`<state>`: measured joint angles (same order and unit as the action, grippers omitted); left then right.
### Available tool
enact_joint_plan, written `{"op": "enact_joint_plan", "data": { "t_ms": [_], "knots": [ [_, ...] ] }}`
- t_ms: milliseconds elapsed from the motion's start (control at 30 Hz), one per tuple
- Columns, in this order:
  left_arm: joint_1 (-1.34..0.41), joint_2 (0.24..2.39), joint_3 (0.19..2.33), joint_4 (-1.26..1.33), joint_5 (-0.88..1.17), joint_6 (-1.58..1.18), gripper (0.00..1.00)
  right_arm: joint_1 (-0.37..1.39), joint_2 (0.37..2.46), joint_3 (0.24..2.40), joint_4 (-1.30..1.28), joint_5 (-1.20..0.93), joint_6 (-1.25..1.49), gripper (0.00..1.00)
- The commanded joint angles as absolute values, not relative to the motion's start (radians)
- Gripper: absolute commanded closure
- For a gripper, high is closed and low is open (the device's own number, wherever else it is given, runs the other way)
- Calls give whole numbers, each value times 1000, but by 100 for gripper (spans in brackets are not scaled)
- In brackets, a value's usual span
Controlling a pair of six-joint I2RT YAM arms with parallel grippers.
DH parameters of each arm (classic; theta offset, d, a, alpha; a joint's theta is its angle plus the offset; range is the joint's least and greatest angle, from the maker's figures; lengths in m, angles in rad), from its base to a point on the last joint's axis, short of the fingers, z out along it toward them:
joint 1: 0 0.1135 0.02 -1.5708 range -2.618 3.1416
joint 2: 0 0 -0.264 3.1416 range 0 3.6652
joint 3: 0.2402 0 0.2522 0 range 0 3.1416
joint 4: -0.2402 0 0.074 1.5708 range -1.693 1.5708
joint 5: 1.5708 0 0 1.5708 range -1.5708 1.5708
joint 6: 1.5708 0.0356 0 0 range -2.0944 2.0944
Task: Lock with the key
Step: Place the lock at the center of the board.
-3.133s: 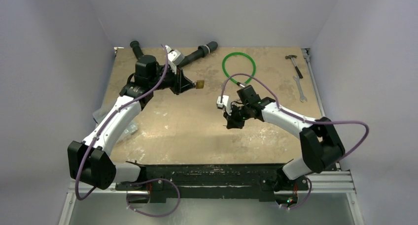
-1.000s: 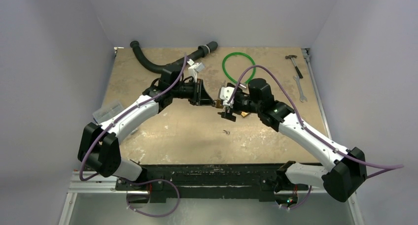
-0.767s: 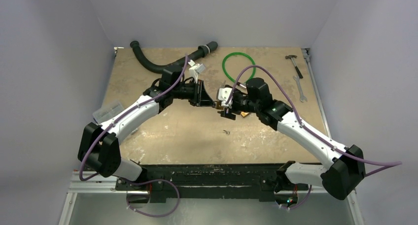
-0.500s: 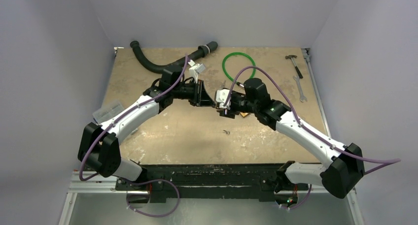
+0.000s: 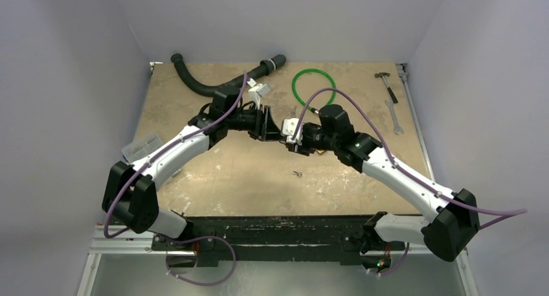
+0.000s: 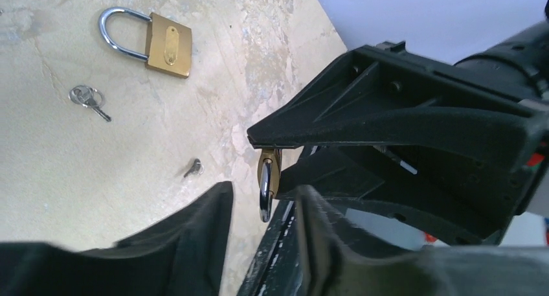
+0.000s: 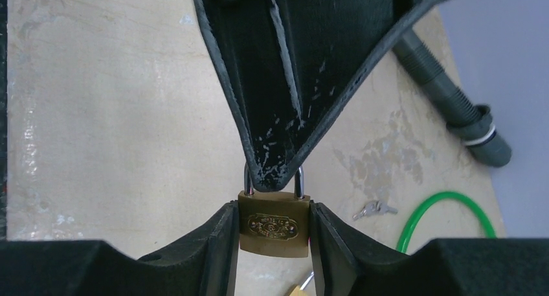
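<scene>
The lock (image 7: pixel 273 228), a small brass padlock with a silver shackle, hangs in the air above the middle of the table. My right gripper (image 7: pixel 272 208) is shut on its body, one finger against each side. My left gripper (image 6: pixel 264 193) faces it with its jaws a little open. The shackle (image 6: pixel 265 195) shows edge-on between the left fingers, with a gap on both sides. In the top view the left gripper (image 5: pixel 275 131) and right gripper (image 5: pixel 292 142) meet tip to tip. A silver key (image 7: pixel 374 209) lies on the table beside the green loop; another small key (image 5: pixel 297 174) lies nearer the arms.
A second brass padlock (image 6: pixel 155 42) lies flat on the table with a ringed key (image 6: pixel 87 98) next to it. A green cable loop (image 5: pixel 313 85) and a black pipe (image 5: pixel 194 82) lie at the back. A hammer (image 5: pixel 386 83) and a wrench (image 5: pixel 393 116) lie at the right edge.
My left jaws, which pinched the shackle, have parted from it. My right jaws have come in onto the lock's body. Both arms have moved together.
</scene>
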<state>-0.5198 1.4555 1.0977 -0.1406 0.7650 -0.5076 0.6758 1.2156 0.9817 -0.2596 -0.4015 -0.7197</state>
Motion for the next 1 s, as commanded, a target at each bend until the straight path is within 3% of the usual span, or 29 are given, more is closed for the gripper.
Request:
{"op": "enact_joint_plan", "data": {
  "t_ms": [0, 100, 200, 567, 967],
  "knots": [
    [-507, 1418, 1131, -137, 725, -502, 43, 672, 1173, 1009, -331, -351, -598, 73],
    [-445, 1394, 1087, -134, 707, -526, 26, 645, 1128, 971, -417, -347, -564, 76],
    [-369, 1372, 1048, -127, 685, -547, 21, 613, 1088, 919, -495, -317, -539, 76],
    [-285, 1356, 1020, -123, 615, -576, 20, 520, 1110, 864, -561, -182, -315, 83],
    [-280, 1349, 1014, -129, 577, -568, 20, 521, 1308, 834, -555, -147, -435, 83]
  ]
}}
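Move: The small lock is already in the right fingers, some 20 cm above the board, and is bound for a bare patch about 12 cm to that hand's right and 3 cm nearer. The near key lies roughly 4 cm right of the right hand and level with it, the big padlock 11 cm ahead and 12 cm right. From the left hand the patch is about 15 cm right and 3 cm back, with the lock itself just 3 cm to its right. The small lock, kept in the right hand's grip, is carried right about 12 cm and down some 13 cm, first mainly sideways past the near key, then mostly straight down towards the patch, the wrist tipping steeper and turning clockwise about 30 degrees. The left fingers, already parting around the shackle, open wide, and that hand backs off left and forward. ##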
